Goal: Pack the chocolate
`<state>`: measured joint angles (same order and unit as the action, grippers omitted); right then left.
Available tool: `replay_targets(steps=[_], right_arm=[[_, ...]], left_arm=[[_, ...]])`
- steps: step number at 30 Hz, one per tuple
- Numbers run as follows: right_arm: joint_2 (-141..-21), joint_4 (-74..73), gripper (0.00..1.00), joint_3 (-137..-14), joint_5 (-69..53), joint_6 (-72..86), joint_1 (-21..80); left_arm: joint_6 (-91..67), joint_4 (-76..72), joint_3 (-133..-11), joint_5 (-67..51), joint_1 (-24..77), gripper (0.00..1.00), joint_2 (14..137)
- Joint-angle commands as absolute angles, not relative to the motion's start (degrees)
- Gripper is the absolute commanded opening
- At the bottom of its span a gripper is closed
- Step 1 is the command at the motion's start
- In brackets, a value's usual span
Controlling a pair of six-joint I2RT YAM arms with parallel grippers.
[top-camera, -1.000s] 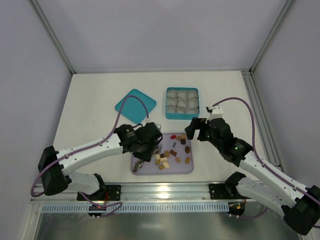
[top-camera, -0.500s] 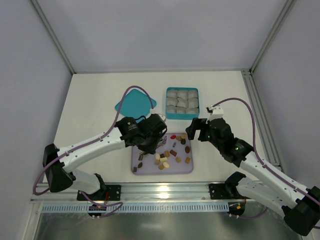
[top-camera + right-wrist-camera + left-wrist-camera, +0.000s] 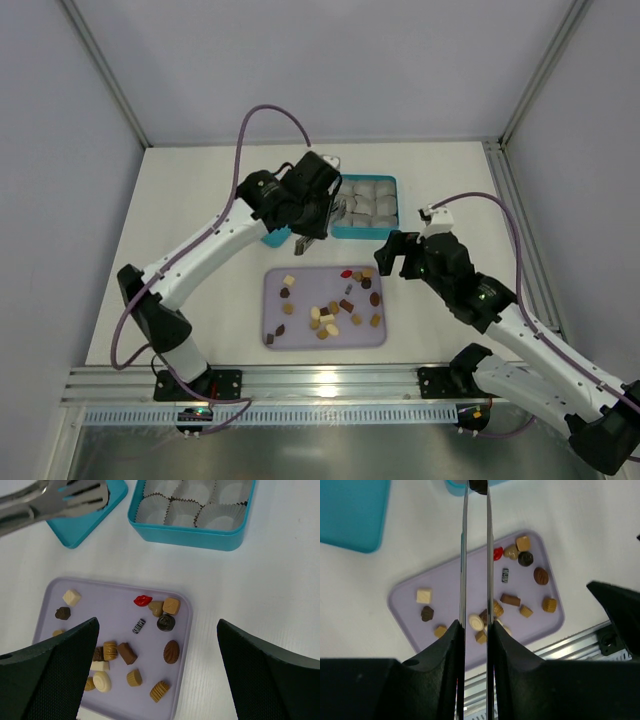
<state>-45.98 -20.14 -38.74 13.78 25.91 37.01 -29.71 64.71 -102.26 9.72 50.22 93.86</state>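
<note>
Several chocolate pieces (image 3: 330, 305) in brown, tan, cream and red lie on the lavender tray (image 3: 275, 342), also seen from the wrists as chocolate (image 3: 171, 651) and chocolate (image 3: 541, 576). My left gripper (image 3: 312, 200) is shut on metal tongs (image 3: 464, 555), whose tips (image 3: 300, 243) hang near the front left corner of the teal box (image 3: 364, 236). A small dark piece (image 3: 478, 485) shows between those tips. My right gripper (image 3: 393, 256) stands open above the tray's right edge, nothing between its fingers (image 3: 55, 670).
White paper cups (image 3: 172, 507) fill the teal box (image 3: 185, 535). Its teal lid (image 3: 350, 510) lies left of the box, partly under my left arm. An aluminium rail (image 3: 330, 378) runs along the near table edge.
My left arm has lifted the tongs off the tray's left part and swung them back toward the teal box. The right gripper has barely moved.
</note>
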Motion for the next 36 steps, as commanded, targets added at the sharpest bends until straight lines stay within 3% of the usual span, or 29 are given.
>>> replay_targets(steps=[1, 13, 30, 36], right_arm=[[-45.1, -21.1, 1.00, -42.4, 13.9, 26.9, 37.0], [-44.5, -26.2, 1.00, -45.8, 13.1, 26.6, 36.9], [-43.2, -26.6, 1.00, -44.4, 12.0, 27.0, 36.9], [-43.2, -26.7, 1.00, -44.1, 12.0, 26.9, 36.8]], left_arm=[[-25.6, 63.8, -111.7, 10.7, 46.2, 0.18, 99.6], [-21.0, 61.7, -134.9, 10.7, 39.4, 0.19, 121.5], [-21.9, 55.9, -134.0, 10.5, 38.6, 0.21, 129.1], [-22.6, 55.1, -133.8, 11.6, 38.5, 0.27, 129.6]])
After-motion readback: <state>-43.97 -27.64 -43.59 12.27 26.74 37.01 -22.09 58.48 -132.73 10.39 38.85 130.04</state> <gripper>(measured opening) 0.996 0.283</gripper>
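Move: The far-left paper-lined compartment of the blue box lies about 32 cm ahead of the left hand, 10 cm to its right and 22 cm below. The box's middle is 27 cm ahead and 16 cm right; the blue lid is 24 cm ahead and 13 cm left. The lavender tray's middle is some 4 cm back and 4 cm right, those three roughly 22–24 cm below. From the right hand the compartment is about 32 cm ahead, 11 cm left and 17 cm below. The dark chocolate, still pinched in the tips of the tongs, is carried by the left hand quickly forward about 18 cm and slightly right, from the box's near edge to its far-left compartment. Nearly level at first, the hand then sinks some 8 cm, slowing to a creep, its fingers keeping hold of the tongs and its tilt hardly changing. ##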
